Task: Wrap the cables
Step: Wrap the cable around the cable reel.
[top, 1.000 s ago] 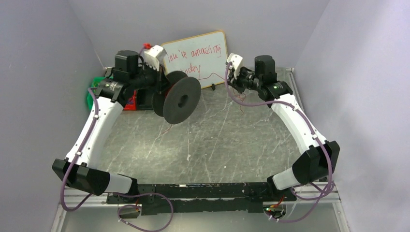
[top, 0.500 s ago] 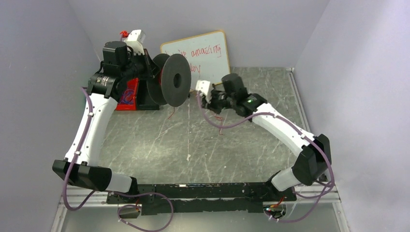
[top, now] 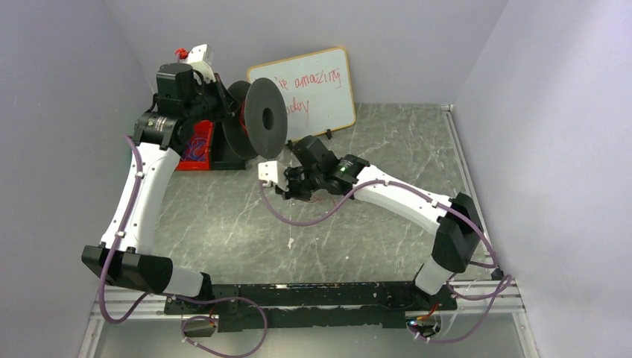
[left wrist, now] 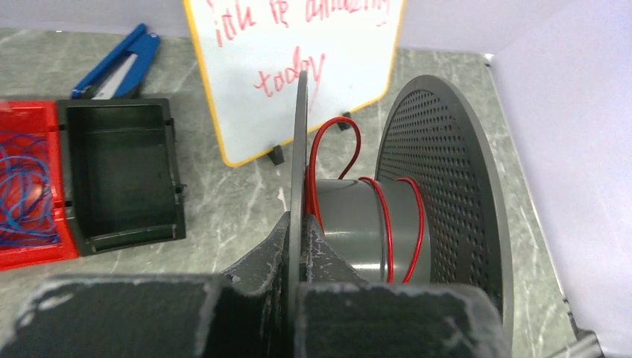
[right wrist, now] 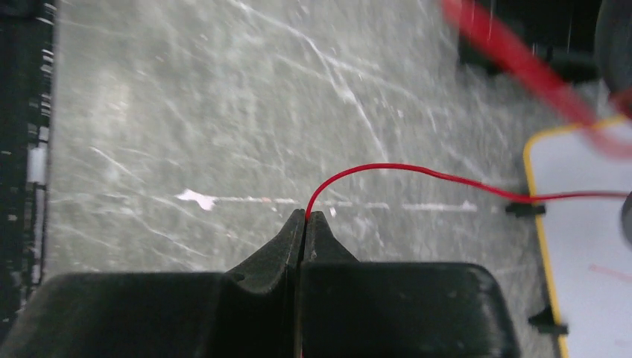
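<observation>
A black spool [top: 262, 125] hangs edge-up at the back left, above the table. My left gripper [left wrist: 302, 226] is shut on its near flange [left wrist: 299, 149], one finger on each face. The red cable [left wrist: 386, 224] makes a few loose turns round the grey hub [left wrist: 350, 224], with a loop standing up behind it. In the right wrist view my right gripper [right wrist: 305, 216] is shut on the red cable [right wrist: 417, 173], which arcs off to the right toward the spool. In the top view that right gripper [top: 292, 188] sits low, just below and right of the spool.
A whiteboard [top: 313, 86] with red writing leans on the back wall behind the spool. A red tray [left wrist: 26, 186] of blue wire and an open black box [left wrist: 119, 175] lie under the left arm. A blue tool [left wrist: 115, 63] lies beyond them. Grey walls close three sides.
My right arm has swung from the back right across to below the spool, pulling the red cable along. The left arm has drawn the spool back, to the left, and turned it.
</observation>
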Controlling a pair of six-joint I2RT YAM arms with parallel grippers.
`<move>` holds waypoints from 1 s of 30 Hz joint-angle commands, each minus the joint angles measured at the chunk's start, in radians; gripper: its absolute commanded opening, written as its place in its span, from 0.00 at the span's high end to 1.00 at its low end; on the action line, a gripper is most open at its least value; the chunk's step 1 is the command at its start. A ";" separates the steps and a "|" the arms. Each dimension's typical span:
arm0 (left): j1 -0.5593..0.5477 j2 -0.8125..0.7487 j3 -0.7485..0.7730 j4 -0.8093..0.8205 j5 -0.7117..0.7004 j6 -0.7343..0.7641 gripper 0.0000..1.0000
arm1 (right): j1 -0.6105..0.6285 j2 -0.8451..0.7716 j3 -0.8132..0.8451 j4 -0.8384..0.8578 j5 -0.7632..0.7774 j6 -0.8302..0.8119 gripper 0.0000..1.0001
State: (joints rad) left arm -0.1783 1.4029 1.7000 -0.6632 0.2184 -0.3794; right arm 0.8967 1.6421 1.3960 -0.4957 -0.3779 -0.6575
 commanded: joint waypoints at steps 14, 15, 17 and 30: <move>-0.089 -0.041 -0.150 0.134 -0.285 0.147 0.98 | 0.141 0.054 0.475 -0.295 -0.036 -0.080 1.00; -0.096 -0.042 -0.164 0.140 -0.273 0.168 0.98 | 0.141 0.054 0.481 -0.282 -0.009 -0.076 1.00; -0.115 -0.046 -0.186 0.144 -0.257 0.224 0.97 | 0.137 0.057 0.494 -0.267 0.057 -0.077 1.00; -0.147 -0.123 -0.306 0.073 0.017 0.519 0.97 | -0.078 -0.035 0.414 -0.165 0.089 -0.078 1.00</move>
State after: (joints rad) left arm -0.3241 1.3506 1.3758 -0.6209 0.0589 0.0486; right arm 0.8806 1.6814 1.8332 -0.7399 -0.2714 -0.7509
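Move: The left gripper still pinches the reel's left flange, the reel's middle about 5 cm ahead, 6 cm right and 3 cm below. The cable pinched in the right fingers lies some 14 cm back, 9 cm right and 20 cm below the left hand; the whiteboard is 18 cm ahead, 14 cm right, 28 cm down, the black bin 10 cm ahead, 8 cm left, 35 cm down. From the right hand the reel's middle is about 19 cm ahead, 4 cm left, 17 cm up. Keep both grips and pass the cable up the reel's near side as the reel comes down. Lift the right hand about 12 cm, swinging it back and left first, then forward and right again towards the reel. Meanwhile sink the left hand as far, easing slightly forward-left, then back, and roll the reel so its right side dips. ##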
